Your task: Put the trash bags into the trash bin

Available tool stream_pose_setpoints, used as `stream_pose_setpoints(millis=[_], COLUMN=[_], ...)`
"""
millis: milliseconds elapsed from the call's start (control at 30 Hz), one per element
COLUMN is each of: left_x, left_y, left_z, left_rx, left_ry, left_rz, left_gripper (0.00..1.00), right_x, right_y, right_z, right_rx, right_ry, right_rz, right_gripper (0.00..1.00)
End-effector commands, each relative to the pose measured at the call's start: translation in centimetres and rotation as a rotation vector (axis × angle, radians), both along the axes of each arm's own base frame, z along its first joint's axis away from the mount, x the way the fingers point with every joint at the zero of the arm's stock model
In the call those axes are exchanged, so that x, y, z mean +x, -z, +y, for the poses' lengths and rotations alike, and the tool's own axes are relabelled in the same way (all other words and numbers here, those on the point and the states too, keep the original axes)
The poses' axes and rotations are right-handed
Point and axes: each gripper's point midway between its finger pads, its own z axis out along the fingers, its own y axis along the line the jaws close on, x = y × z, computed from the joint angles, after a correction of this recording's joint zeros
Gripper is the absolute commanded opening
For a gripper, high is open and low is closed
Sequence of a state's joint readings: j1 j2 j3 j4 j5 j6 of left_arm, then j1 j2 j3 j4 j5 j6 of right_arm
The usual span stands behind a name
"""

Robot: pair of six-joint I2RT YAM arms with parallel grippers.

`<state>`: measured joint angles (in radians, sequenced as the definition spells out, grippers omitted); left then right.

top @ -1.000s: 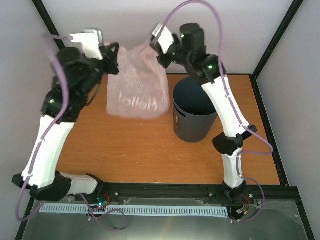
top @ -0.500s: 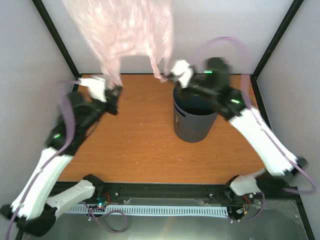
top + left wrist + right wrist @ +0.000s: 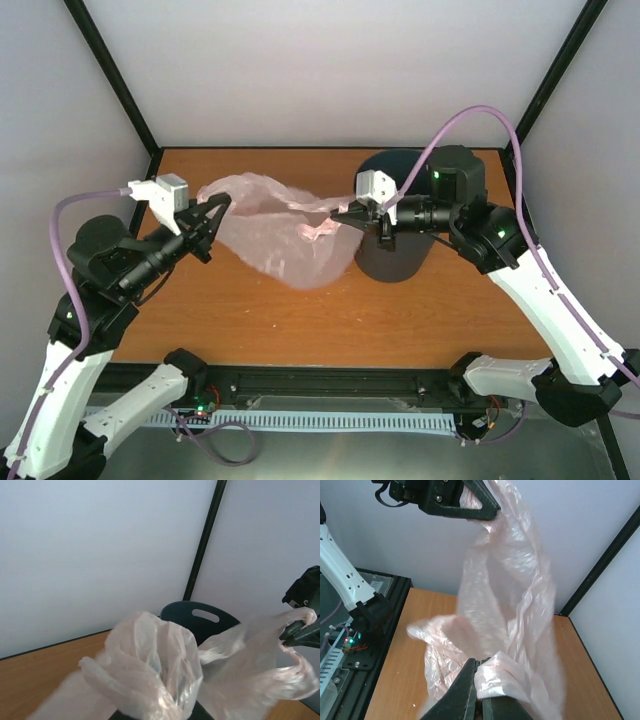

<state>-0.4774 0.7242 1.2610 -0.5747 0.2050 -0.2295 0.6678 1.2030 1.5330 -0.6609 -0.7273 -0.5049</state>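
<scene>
The thin pale-pink trash bag (image 3: 285,240) hangs stretched between my two grippers above the table, just left of the trash bin. My left gripper (image 3: 214,206) is shut on the bag's left edge. My right gripper (image 3: 346,212) is shut on a bunched fold of its right edge. The dark grey trash bin (image 3: 405,255) stands upright, partly hidden behind my right arm. In the right wrist view the right gripper (image 3: 476,662) pinches crumpled film and the bag (image 3: 505,595) rises to the left gripper (image 3: 487,512). In the left wrist view the bag (image 3: 150,665) covers my own fingers, with the bin (image 3: 200,622) behind it.
The wooden table (image 3: 250,320) is boxed in by pale walls and black frame posts (image 3: 110,75). A black rail with cabling (image 3: 330,385) runs along the near edge between the arm bases.
Half a second ago the bag was flung high toward the back wall. Both arms have since dropped and come forward, and the bag now sags low between them beside the bin.
</scene>
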Motion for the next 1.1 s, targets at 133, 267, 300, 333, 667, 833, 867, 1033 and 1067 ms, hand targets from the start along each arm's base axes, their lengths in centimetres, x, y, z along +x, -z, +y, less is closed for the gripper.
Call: stream_pose_setpoints(millis=[133, 267, 300, 333, 667, 833, 867, 1033, 1067], left_x=[0.1, -0.4, -0.3, -0.2, -0.1, 1.5, 1.5, 1.4, 1.6], left_y=[-0.9, -4.0, -5.0, -6.1, -18.6, -22.1, -22.9, -25.1, -25.2], left_z=[-2.0, -2.6, -2.7, -2.9, -5.3, -8.1, -8.7, -12.3, -13.1], left_rx=[-0.037, -0.074, -0.087, -0.101, -0.308, -0.396, -0.406, -0.424, -0.427], left_ry=[0.105, 0.152, 0.157, 0.163, 0.333, 0.477, 0.504, 0.598, 0.615], left_rz=[0.005, -0.07, -0.092, -0.114, -0.374, -0.376, -0.382, -0.406, -0.401], left_gripper=[0.01, 0.01, 0.01, 0.01, 0.01, 0.01, 0.01, 0.01, 0.01], right_x=[1.9, 3.9, 4.6, 5.2, 9.1, 7.2, 6.7, 4.3, 4.0], right_y=[2.0, -0.2, -1.0, -2.4, -16.8, -23.5, -24.5, -27.9, -28.3], right_z=[0.5, -0.3, -0.6, -0.9, -6.3, -9.8, -10.3, -12.5, -13.0], right_rx=[-0.05, -0.018, -0.003, 0.027, 0.319, 0.465, 0.486, 0.549, 0.556], right_ry=[0.074, 0.211, 0.248, 0.282, 0.487, 0.562, 0.572, 0.616, 0.632], right_rz=[0.119, 0.104, 0.093, 0.081, -0.077, -0.188, -0.21, -0.309, -0.326], right_gripper=[0.03, 0.03, 0.03, 0.03, 0.03, 0.03, 0.03, 0.03, 0.03])
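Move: Some 12 cm farther out, 30 cm to the right and 30 cm below the left hand stands the middle of the trash bin. From the right hand it lies about 13 cm out, 13 cm to the right and 28 cm down. The trash bag is already strung between the two hands, its middle roughly 9 cm right of the left hand, level with it fore and aft and 8 cm lower. Keeping both pinches on the bag's mouth, the hands dip slightly, then sweep it up together by about 25 cm while shifting some 11 cm to the right, over towards the bin's side. The right hand first swings forward about 9 cm, then comes half-way back. Both sets of fingers tip upward and swing clockwise, some 30 degrees; both grippers stay shut. ##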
